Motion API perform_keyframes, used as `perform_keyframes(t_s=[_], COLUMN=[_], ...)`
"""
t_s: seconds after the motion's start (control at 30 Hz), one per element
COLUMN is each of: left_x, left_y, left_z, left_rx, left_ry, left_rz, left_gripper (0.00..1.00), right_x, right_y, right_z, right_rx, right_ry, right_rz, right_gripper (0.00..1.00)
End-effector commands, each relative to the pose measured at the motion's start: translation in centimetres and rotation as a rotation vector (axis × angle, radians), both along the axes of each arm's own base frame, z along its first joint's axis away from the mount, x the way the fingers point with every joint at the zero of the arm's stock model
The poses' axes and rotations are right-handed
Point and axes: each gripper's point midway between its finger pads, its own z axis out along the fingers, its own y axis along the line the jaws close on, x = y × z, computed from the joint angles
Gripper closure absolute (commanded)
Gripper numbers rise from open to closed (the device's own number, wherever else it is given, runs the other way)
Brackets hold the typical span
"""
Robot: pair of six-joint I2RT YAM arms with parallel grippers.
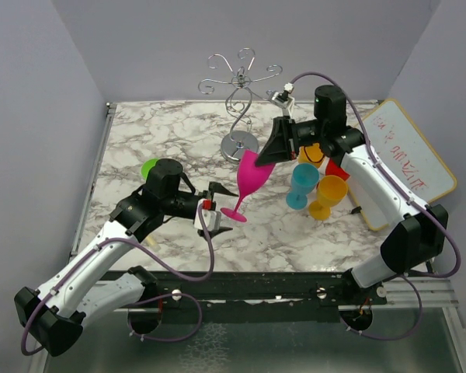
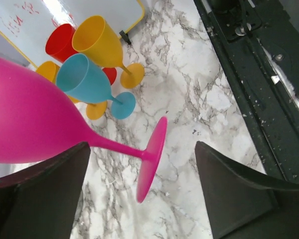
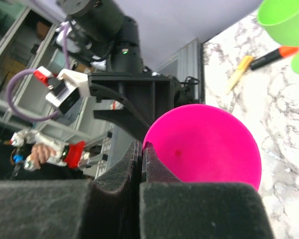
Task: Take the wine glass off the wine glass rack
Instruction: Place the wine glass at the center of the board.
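The pink wine glass (image 1: 248, 183) hangs tilted over the marble table, off the silver wire wine glass rack (image 1: 241, 101), which stands at the back with nothing on its arms. My right gripper (image 1: 270, 155) is shut on the glass's rim; in the right wrist view its gripper (image 3: 141, 149) pinches the edge of the pink bowl (image 3: 209, 144). My left gripper (image 1: 217, 208) is open by the foot. In the left wrist view the pink stem and foot (image 2: 152, 159) lie between the spread fingers (image 2: 224, 189) without touching them.
Blue (image 1: 301, 183), yellow (image 1: 330, 194) and red (image 1: 335, 167) plastic glasses stand in a group right of the pink one. A green glass (image 1: 149, 167) sits behind the left arm. A whiteboard (image 1: 408, 155) lies at the right edge. An orange marker (image 3: 274, 57) lies on the table.
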Motion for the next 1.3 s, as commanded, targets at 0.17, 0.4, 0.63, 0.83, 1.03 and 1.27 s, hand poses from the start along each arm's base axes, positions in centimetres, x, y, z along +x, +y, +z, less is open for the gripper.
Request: perform_keyframes(t_s=[0.17, 0.4, 0.63, 0.83, 1.03, 1.27], left_x=[0.8, 1.2, 8.1, 11.6, 13.7, 15.3], left_y=[0.8, 1.3, 2.8, 5.9, 9.5, 13.6], left_z=[0.5, 0.8, 4.3, 6.9, 7.8, 7.0], left_rx=[0.015, -0.002, -0.189, -0.376, -0.541, -0.47], left_ry=[0.038, 0.062, 0.249, 0.316, 0.444, 0.357], left_rz=[0.114, 0.183, 0.678, 0.992, 1.278, 1.525], left_gripper=[0.01, 0.01, 0.01, 0.01, 0.01, 0.01], right_x=[4.6, 6.1, 7.0, 6.7, 7.6, 8.2], right_y=[-0.1, -0.1, 0.2, 0.8, 0.3, -0.1], right_z=[-5.8, -7.5, -10.3, -12.7, -13.7, -15.9], right_rx=[-0.311, -0.403, -0.572, -0.654, -0.68, -0.709], right_ry=[-0.063, -0.192, -0.409, -0.543, -0.62, -0.593], right_rz=[-0.319, -0.46, -0.624, -0.666, -0.748, -0.804], right_gripper=[0.99, 0.99, 0.99, 0.99, 0.99, 0.97])
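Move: The spot on the board for the pink glass lies about 9 cm ahead of the right hand, 2 cm to its right and some 35 cm below. From that spot the blue glass is 13 cm right and 3 cm back, the yellow glass 21 cm right and 5 cm back, the rack's foot 19 cm farther out and 8 cm left. From the left hand, the slanted pink glass's middle is 5 cm ahead, 4 cm right, 6 cm up; the green glass is 15 cm ahead, 23 cm left, 16 cm down. Keep the right gripper's pinch on the pink glass's bowl wall at the rim and lower it about 17 cm and forward some 7 cm, tipping the fingers down and turning them clockwise to bring the glass upright beside the blue one. Meanwhile finish opening the left gripper, already off the foot, and swing it away forward, left and slightly up, turning counter-clockwise. ##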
